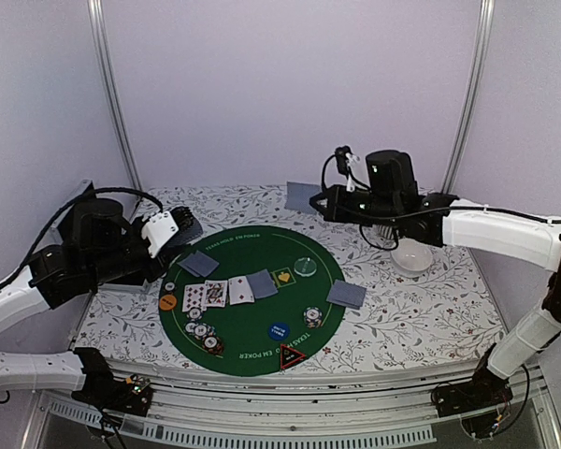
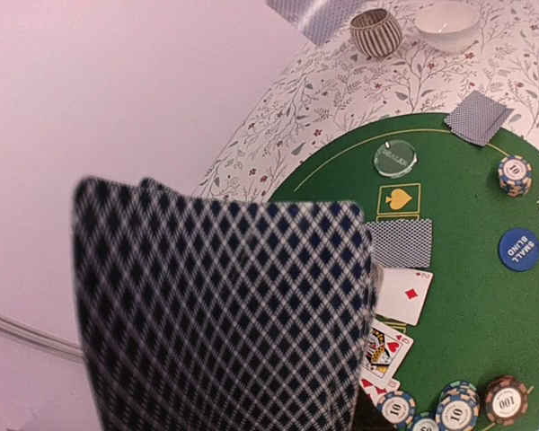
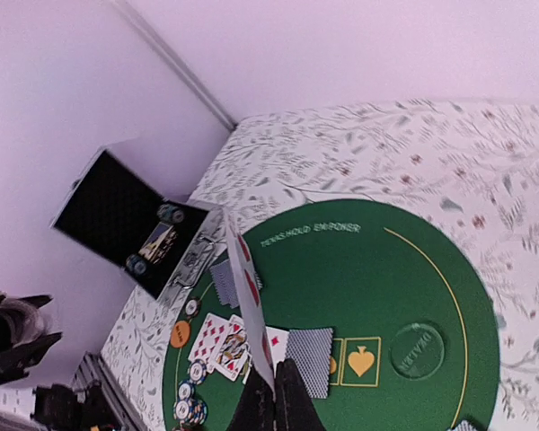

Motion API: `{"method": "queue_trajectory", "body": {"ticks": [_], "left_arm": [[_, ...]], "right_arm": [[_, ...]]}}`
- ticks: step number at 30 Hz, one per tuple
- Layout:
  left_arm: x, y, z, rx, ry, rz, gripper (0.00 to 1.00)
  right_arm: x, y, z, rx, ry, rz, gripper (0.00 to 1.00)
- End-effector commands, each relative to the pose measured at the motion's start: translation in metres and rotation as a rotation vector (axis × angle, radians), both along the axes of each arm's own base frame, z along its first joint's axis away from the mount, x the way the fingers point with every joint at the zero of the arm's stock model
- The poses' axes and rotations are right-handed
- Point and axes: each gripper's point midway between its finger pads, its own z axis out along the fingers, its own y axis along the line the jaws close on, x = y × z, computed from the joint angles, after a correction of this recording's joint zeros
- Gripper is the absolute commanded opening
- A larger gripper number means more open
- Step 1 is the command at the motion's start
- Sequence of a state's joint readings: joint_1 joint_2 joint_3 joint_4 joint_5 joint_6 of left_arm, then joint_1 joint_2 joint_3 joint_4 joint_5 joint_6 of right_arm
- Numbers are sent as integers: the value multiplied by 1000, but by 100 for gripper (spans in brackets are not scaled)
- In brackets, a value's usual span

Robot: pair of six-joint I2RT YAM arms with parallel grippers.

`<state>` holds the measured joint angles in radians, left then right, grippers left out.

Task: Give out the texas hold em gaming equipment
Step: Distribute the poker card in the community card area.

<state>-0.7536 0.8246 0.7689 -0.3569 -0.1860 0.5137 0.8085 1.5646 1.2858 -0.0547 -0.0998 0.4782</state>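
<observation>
My left gripper (image 1: 175, 230) is shut on a deck of grey-blue-backed cards (image 2: 225, 314), which covers part of the left wrist view and hides the fingers. My right gripper (image 1: 321, 202) holds one card (image 3: 251, 296) edge-on above the back of the table; the card also shows in the top view (image 1: 300, 196). On the green mat (image 1: 252, 253) lie face-up cards (image 1: 215, 294), a face-down card (image 1: 262, 283), face-down cards at the left (image 1: 198, 263) and right (image 1: 346, 294), a clear disc (image 1: 305, 266), chips (image 1: 312, 317), more chips (image 1: 202, 333), an orange button (image 1: 168, 302), a blue button (image 1: 279, 330) and a triangle marker (image 1: 293, 356).
A white bowl (image 1: 413, 257) and a ribbed grey cup (image 2: 375, 32) stand at the back right, off the mat. An open black case (image 3: 117, 220) with chips in it sits off the mat's left edge. Frame posts stand at both back corners.
</observation>
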Motion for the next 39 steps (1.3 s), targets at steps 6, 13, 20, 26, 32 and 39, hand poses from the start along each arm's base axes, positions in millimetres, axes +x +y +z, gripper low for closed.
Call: {"method": "queue_trajectory", "body": {"ticks": [6,13,20,26,32,39], "left_arm": [[14,-6,4,-146,33,83,35],[17,-5,6,-175,12,104,36],[8,-7,15,-229,-18,56,37],[2,-9,16,-246,-22,22,38],[2,-9,18,-243,-30,18,38],[-2,-9,20,-249,-45,-1,39]], "right_arm": [[24,-2,-98,408,336,-444,1],[38,23,-182,536,613,-564,1],[35,49,-224,583,780,-597,1],[27,60,-240,593,861,-600,2],[19,67,-241,607,931,-574,3],[5,73,-227,621,968,-517,28]]}}
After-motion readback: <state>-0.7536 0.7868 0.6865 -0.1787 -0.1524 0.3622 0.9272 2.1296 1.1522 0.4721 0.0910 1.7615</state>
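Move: The card already pinched in the right hand is bound for the empty spade square, about 26 cm below and 7 cm to the left, level with the hand in reach. The face-down fourth card lies 7 cm left of that square and some 2 cm nearer; the dealer button is 7 cm right of the square and 4 cm farther out. From the left hand, the spade square lies roughly 25 cm right, 3 cm ahead and 22 cm below. The held card is swung down to the spade square: the right hand drops about 24 cm, quickly at first, and rolls some 70 degrees clockwise as seen from behind it, bringing the card back-side up, while working over to the left by about 6 cm. Once low it slides a little left and back, then begins to open its fingers around the card. ##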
